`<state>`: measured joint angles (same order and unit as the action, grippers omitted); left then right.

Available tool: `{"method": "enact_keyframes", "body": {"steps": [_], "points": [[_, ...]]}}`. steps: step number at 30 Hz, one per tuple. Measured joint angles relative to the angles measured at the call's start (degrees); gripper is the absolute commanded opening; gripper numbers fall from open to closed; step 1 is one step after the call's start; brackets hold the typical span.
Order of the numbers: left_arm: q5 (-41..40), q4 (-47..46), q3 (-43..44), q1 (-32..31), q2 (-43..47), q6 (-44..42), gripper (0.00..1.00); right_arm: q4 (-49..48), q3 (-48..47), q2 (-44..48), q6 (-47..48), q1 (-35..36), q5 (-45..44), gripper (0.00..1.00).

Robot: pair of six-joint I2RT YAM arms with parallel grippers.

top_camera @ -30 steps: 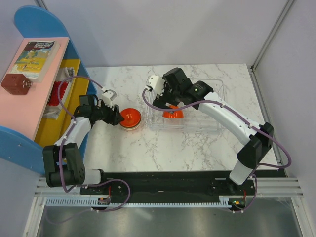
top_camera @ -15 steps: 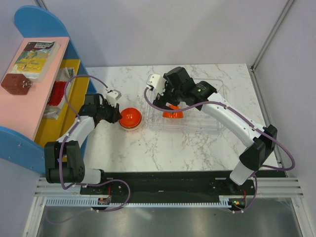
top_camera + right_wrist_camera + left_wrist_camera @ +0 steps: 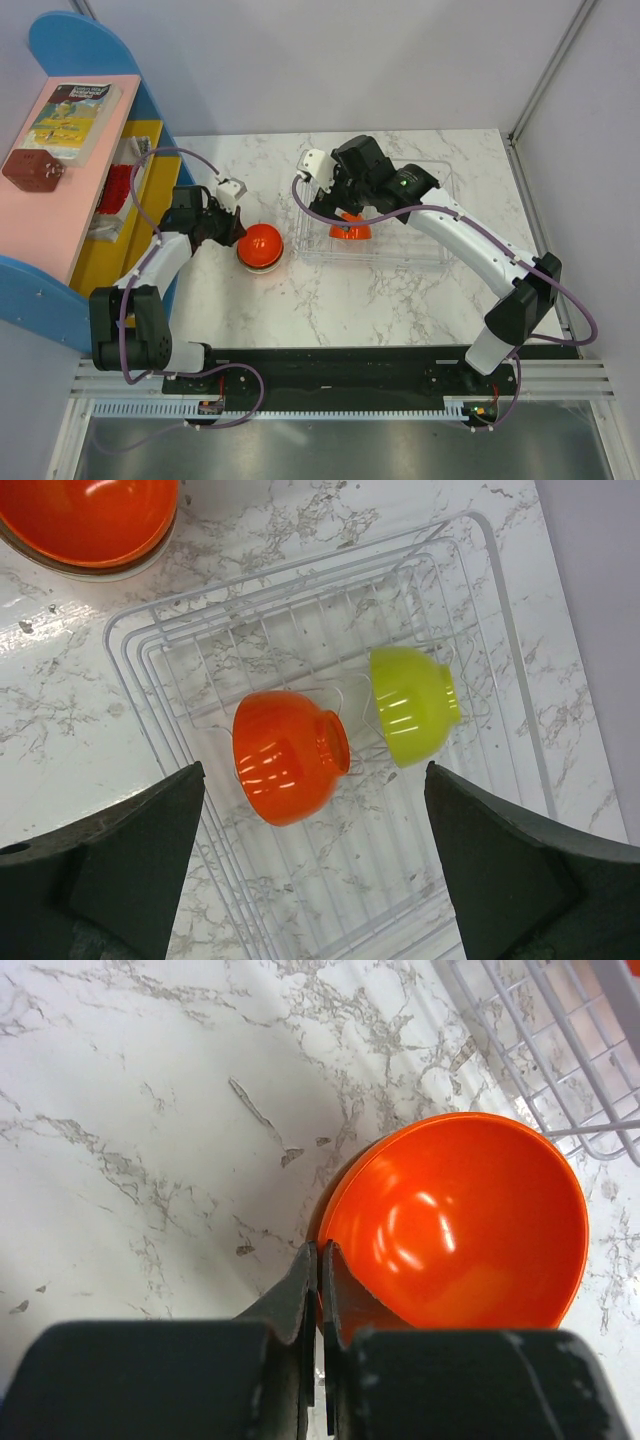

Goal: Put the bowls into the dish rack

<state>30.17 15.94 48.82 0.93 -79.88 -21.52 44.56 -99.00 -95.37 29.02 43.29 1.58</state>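
My left gripper (image 3: 233,229) (image 3: 320,1260) is shut on the near rim of an orange bowl (image 3: 263,241) (image 3: 460,1220). That bowl is tilted up off a stack with a pale bowl (image 3: 260,264) at the bottom, left of the dish rack (image 3: 420,245). The stack also shows in the right wrist view (image 3: 90,520). My right gripper (image 3: 335,195) (image 3: 315,880) is open and empty above the rack (image 3: 125,680). In the rack an orange bowl (image 3: 285,755) (image 3: 350,231) and a lime green bowl (image 3: 415,705) lie on their sides. My right arm hides the lime bowl in the top view.
A blue and pink shelf (image 3: 60,190) with a book and a yellow bin (image 3: 110,250) stands along the table's left edge. The rack's corner (image 3: 540,1050) lies just right of the stack. Walls close the back and right sides.
My left gripper has drawn up and back slightly, tilting the top orange bowl off the stack. My right arm shifted a little at first and then stayed still.
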Motion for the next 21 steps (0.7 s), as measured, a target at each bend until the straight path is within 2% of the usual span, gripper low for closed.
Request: {"method": "enact_keyframes", "body": {"steps": [12, 16, 21], "points": [[6.19, 1.81, 3.48, -0.04, 1.33, -0.26, 0.02, -0.63, 0.00, -0.28, -3.65, -0.24, 2.16, 0.98], [11.21, 2.14, 3.50, -0.02, 3.52, -1.09, 0.02, -1.90, -0.02, -0.83, -8.15, -1.86, 8.24, 0.98], [17.79, 2.89, 4.15, -0.04, 7.34, -2.21, 0.02, -5.33, -0.04, -3.02, -18.08, -8.87, 20.59, 0.98]]}}
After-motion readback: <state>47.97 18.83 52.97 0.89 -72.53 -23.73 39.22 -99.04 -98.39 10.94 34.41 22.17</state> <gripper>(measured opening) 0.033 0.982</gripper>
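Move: The left gripper already pinches the left rim of the orange bowl, whose middle is about 5 cm to its right. The dish rack's middle lies some 34 cm right, 7 cm ahead and 4 cm below. The sage-green bowl is about 5 cm right, 4 cm back and 6 cm below. From the open right gripper, the held orange bowl is roughly 20 cm left, level fore-and-aft and 17 cm below; the racked orange bowl is 3 cm ahead, 2 cm right and 20 cm down. Keep the left gripper shut on the orange bowl's rim and lift it off the sage-green bowl by about 8 cm, sweeping right towards the dish rack and the right gripper while the fingers swing up and to the right, some 20 degrees. Hold the right gripper wide open above the rack, shifting barely a couple of centimetres, and roll it with its fingers turning left towards the incoming bowl. ##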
